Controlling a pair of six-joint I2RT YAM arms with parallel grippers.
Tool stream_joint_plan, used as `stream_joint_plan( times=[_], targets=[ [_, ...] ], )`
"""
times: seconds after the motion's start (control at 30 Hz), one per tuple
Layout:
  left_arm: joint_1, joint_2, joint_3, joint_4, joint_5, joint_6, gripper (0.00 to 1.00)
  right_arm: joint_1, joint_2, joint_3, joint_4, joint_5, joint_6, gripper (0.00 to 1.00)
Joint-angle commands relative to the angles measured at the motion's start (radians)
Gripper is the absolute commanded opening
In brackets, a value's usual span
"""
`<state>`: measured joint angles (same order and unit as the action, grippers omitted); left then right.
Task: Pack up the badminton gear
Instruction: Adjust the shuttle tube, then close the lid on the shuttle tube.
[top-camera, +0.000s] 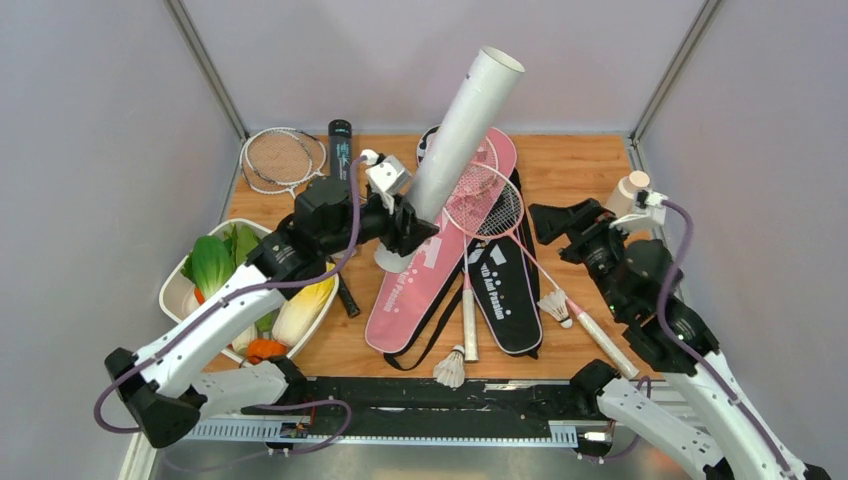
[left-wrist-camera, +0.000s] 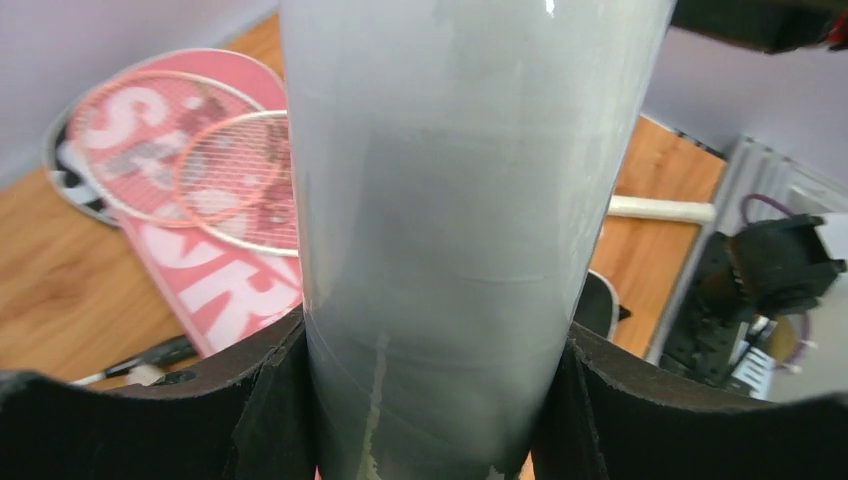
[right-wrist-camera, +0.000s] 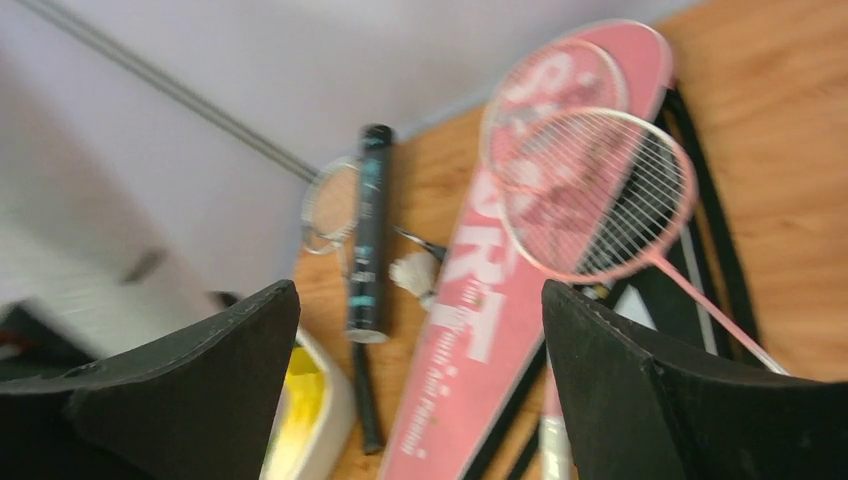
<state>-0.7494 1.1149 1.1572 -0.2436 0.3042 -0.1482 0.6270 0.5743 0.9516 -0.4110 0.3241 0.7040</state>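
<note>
My left gripper (top-camera: 413, 226) (left-wrist-camera: 435, 400) is shut on a long white tube (top-camera: 462, 128) (left-wrist-camera: 460, 200). The tube leans up to the right, its foot in the air above the table. Two pink rackets (top-camera: 487, 198) (left-wrist-camera: 240, 180) (right-wrist-camera: 600, 195) lie across the pink SPORT bag and a black bag (top-camera: 505, 290). One shuttlecock (top-camera: 556, 306) lies by a racket handle and another (top-camera: 452, 368) near the front edge. A black tube (top-camera: 340, 145) (right-wrist-camera: 370, 235) and a silver racket (top-camera: 280, 157) lie at the back left. My right gripper (top-camera: 545, 222) (right-wrist-camera: 420, 290) is open and empty, right of the bags.
A white tray (top-camera: 172, 290) (right-wrist-camera: 320, 420) of vegetables sits at the left, under my left arm. A small white bottle with a tan cap (top-camera: 632, 190) stands at the right wall behind my right arm. Purple walls close in three sides.
</note>
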Motion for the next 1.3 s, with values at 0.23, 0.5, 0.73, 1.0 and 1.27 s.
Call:
stream_joint_plan(
  times=[0.23,0.5,0.73,1.0,1.27],
  targets=[
    [-0.002,-0.286,-0.238,0.011,-0.048,0.172,0.26,-0.233,0.188,-0.035,-0.276,0.250,-0.030,0.64],
    [-0.002,-0.321,-0.326,0.087,0.067,0.118,0.26,-0.872,0.336,-0.202,-0.274,-0.244,0.011,0.50],
    [-0.003,-0.363,-0.365,0.103,0.075,0.099,0.26,-1.092,0.387,-0.264,-0.275,-0.221,0.038,0.45],
    [-0.004,-0.380,-0.367,0.098,0.073,0.105,0.26,-1.132,0.586,-0.257,-0.267,-0.224,0.029,0.40],
    [-0.032,-0.403,-0.369,0.074,0.037,0.134,0.26,-1.143,0.697,-0.264,-0.202,-0.233,0.059,0.40]
  ],
)
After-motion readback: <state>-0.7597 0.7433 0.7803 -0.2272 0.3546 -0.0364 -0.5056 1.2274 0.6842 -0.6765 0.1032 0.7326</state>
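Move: The clear tube cap lies flat on the table, some 4 cm ahead of the right hand, 22 cm to its right and 36 cm below. Measured from the cap, the water bottle stands about 18 cm farther out, a shuttlecock lies 14 cm left and 6 cm nearer, and a racket's white grip 14 cm nearer and 3 cm left. From the left hand, already gripping the shuttle tube, the cap is about 48 cm right, 4 cm ahead and 33 cm below. Down towards the clear cap comes the empty right hand, over 30 cm lower and about 22 cm to the right, tipping from level to nearly straight down, swinging clockwise and narrowing its fingers to under half open, untouching. The left hand keeps its grip on the tube, carrying it first 5 cm left, then about 6 cm back and lower. ##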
